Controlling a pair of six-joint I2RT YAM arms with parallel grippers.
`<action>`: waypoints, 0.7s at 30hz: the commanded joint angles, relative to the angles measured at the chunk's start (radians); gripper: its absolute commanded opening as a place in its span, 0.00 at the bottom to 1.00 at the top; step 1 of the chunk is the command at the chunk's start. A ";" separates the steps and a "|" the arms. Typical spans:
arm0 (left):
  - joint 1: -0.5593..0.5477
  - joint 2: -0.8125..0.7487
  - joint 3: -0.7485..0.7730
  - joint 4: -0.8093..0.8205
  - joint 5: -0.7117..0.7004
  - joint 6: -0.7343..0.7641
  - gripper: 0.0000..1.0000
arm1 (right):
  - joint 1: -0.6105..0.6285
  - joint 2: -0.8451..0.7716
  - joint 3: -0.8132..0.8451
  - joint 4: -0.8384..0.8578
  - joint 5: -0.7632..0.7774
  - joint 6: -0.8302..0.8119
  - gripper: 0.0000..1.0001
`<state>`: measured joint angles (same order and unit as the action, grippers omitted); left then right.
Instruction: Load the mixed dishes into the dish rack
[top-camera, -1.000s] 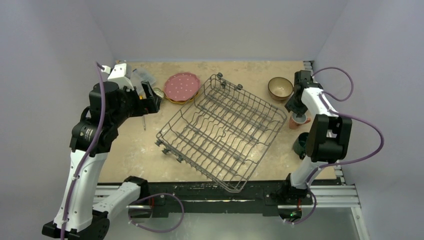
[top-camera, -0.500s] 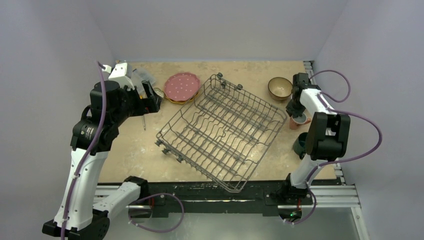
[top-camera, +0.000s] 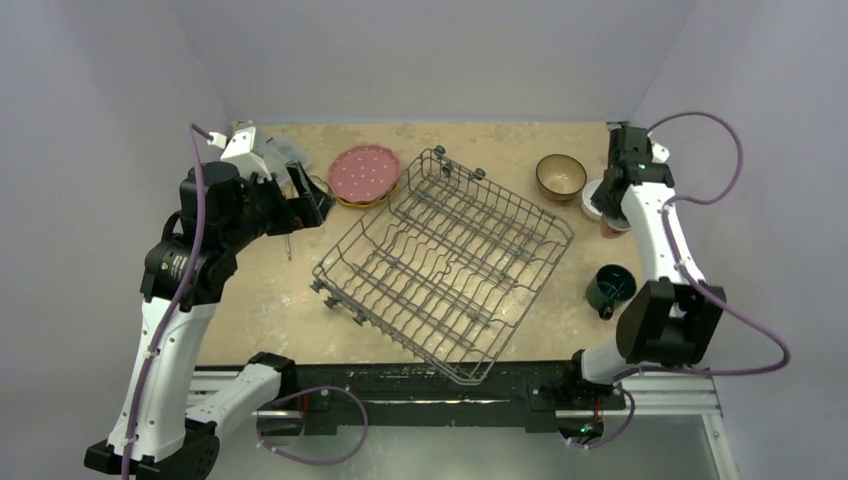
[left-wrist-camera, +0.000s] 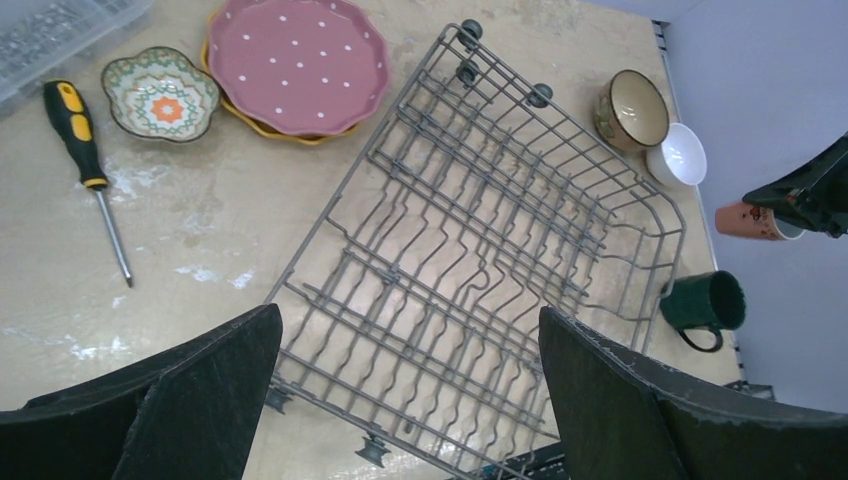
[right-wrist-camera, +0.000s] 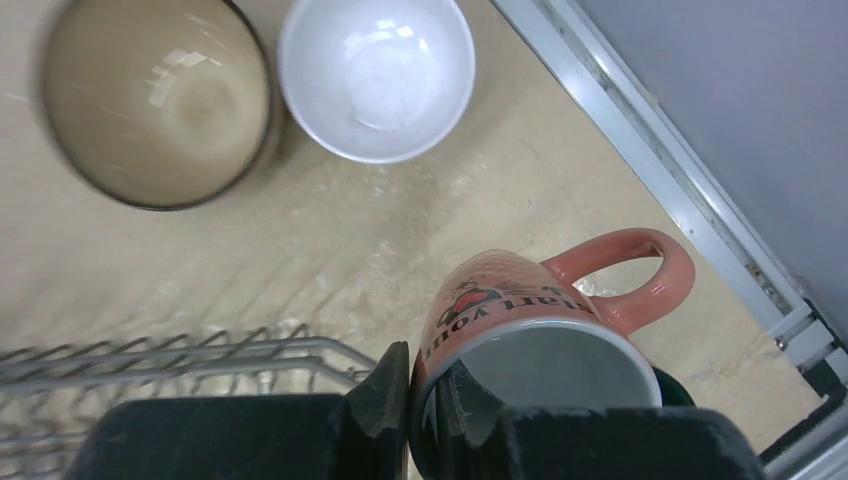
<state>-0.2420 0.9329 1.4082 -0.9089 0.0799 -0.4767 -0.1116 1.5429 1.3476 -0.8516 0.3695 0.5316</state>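
Observation:
My right gripper is shut on the rim of the red-and-white mug, one finger inside and one outside, holding it tilted above the table at the right edge. Below it sit the white bowl and brown bowl. The grey dish rack lies diagonally mid-table with nothing in it. The dark teal mug stands right of the rack. The pink dotted plate rests on the yellow plate, with the small floral bowl beside them. My left gripper hangs open to the left of the rack.
A yellow-handled screwdriver lies left of the rack, and a clear plastic box stands at the far left corner. A metal rail runs along the table's right edge next to the wall.
The right gripper closed on the mug's rim and lifted it off the table, moving toward the far right. The teal mug and white bowl now show. The left arm stayed put.

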 joint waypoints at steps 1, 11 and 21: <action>0.007 -0.008 0.002 -0.004 0.100 -0.073 0.99 | 0.000 -0.192 0.142 -0.025 -0.134 -0.077 0.00; -0.017 -0.004 -0.211 0.280 0.565 -0.415 0.99 | 0.056 -0.504 -0.113 0.534 -1.252 0.213 0.00; -0.450 0.119 -0.272 0.680 0.359 -0.699 1.00 | 0.142 -0.658 -0.200 0.608 -1.334 0.343 0.00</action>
<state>-0.5621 1.0149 1.1313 -0.4782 0.5312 -1.0359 -0.0128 0.9649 1.1572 -0.3824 -0.8448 0.8165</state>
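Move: The right gripper already holds the pink mug by its rim, clear of the table; the dish rack's middle lies about 38 cm to its left, 5 cm back and 12 cm below. From it, the white bowl is some 11 cm ahead and 4 cm right, the green mug 10 cm back and 3 cm right, both about 13 cm below. The empty left gripper has the held mug roughly 60 cm to its right, 10 cm ahead and 23 cm lower. Keeping its pinch on the pink mug's rim, the right hand climbs fast, some 22 cm in all, then sweeps about 23 cm left with a 9 cm drift back, in over the rack and towards the left gripper, the wrist swinging round by roughly 85 degrees so that the fingers end pointing left instead of down. The left hand, fingers still wide open, comes to meet it, gathering speed about 17 cm to the right and 5 cm back while turning clockwise and rolling its left side down, but doesn't reach the mug. ##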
